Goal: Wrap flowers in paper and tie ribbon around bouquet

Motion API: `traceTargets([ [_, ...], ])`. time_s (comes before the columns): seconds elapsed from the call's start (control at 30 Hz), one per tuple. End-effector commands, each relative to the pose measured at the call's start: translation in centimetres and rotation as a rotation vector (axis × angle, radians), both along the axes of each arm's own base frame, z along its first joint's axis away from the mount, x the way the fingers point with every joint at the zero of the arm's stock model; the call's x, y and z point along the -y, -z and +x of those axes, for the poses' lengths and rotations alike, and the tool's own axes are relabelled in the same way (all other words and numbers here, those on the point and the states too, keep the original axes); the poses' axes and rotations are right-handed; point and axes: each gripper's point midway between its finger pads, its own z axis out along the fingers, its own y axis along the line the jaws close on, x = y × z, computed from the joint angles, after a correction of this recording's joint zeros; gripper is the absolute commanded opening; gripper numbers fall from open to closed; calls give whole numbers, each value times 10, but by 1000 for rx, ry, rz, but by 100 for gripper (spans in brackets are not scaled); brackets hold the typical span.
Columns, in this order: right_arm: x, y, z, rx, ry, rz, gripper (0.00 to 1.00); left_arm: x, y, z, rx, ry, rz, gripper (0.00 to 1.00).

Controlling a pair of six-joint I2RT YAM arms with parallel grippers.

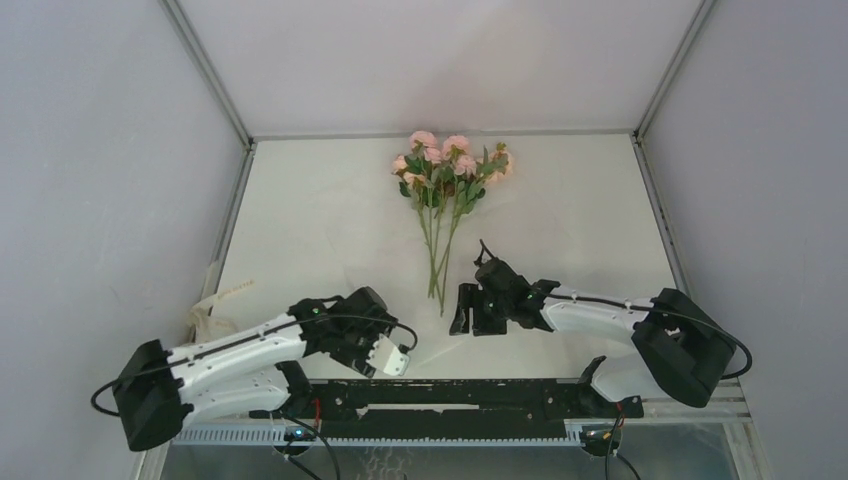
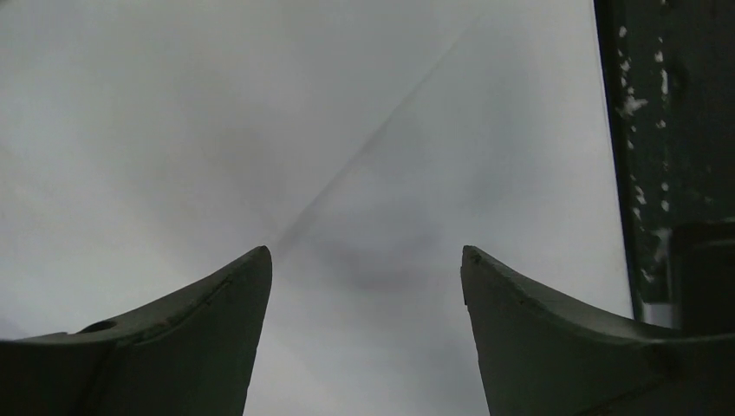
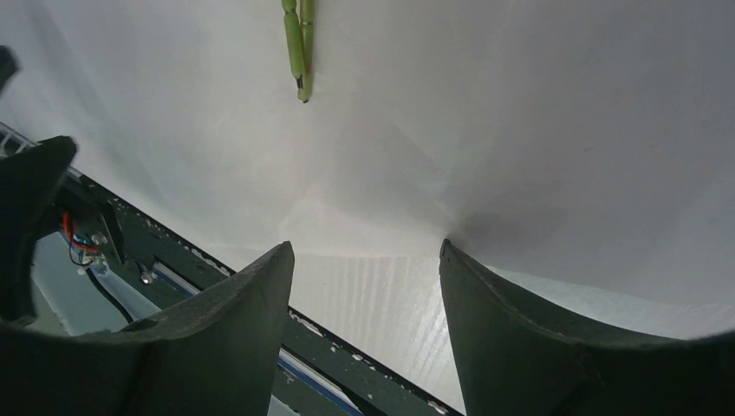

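The flowers [image 1: 447,168], pale-pink roses with green leaves, lie at the far middle of the table, stems pointing toward me. They rest on the paper [image 1: 330,220], a large cream-white sheet spread flat. The ribbon [image 1: 207,318] is bunched in loose loops at the paper's left edge. My left gripper [image 1: 393,357] is open low over the paper's near edge; its wrist view shows a crease in the paper [image 2: 347,173] and nothing between the fingers. My right gripper [image 1: 468,310] is open just right of the stem ends [image 3: 300,52], with the paper's [image 3: 520,130] near edge between its fingertips.
A black rail [image 1: 470,392] with both arm bases runs along the near table edge, and shows in the right wrist view as the rail [image 3: 347,355]. Grey walls and metal frame posts close in the left, right and back sides.
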Motion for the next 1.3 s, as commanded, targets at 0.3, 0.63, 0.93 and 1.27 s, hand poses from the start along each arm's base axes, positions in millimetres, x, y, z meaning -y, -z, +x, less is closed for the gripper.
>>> traceTargets([
  [0.3,20,4,13,27,43,-22,72,53,40,41,259,287,-76,84],
  [0.63,26,-27,16,115,0,33,72,84,8,42,183,137,-261,21],
  [0.93,21,-65,61,234,20,145,72,108,-21,30,-11,-74,-392,0],
  [1.27,17,-101,73,384,-178,197,76,141,-49,12,-472,-445,-530,0],
])
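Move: Just ahead and right of the open left fingers lies the near-left edge of the paper, about 3 cm forward, 6 cm right and 4 cm below; the paper's near corner is some 9 cm back and 11 cm right. The flower stem ends lie roughly 2 cm forward and 16 cm right of the left hand, 4 cm down. From the right hand the stem ends are about 2 cm ahead, 5 cm left and 1 cm below. Dipping about 2 cm to the paper, the left hand sweeps its open fingers some 5 cm forward and 6 cm right, shuts them on the paper near its edge, then lifts this about 6 cm and carries it on rightward, a little back, turning counter-clockwise. The right hand, still open, slides a little right at first, then rises about 5 cm and goes forward over the lower stems. ##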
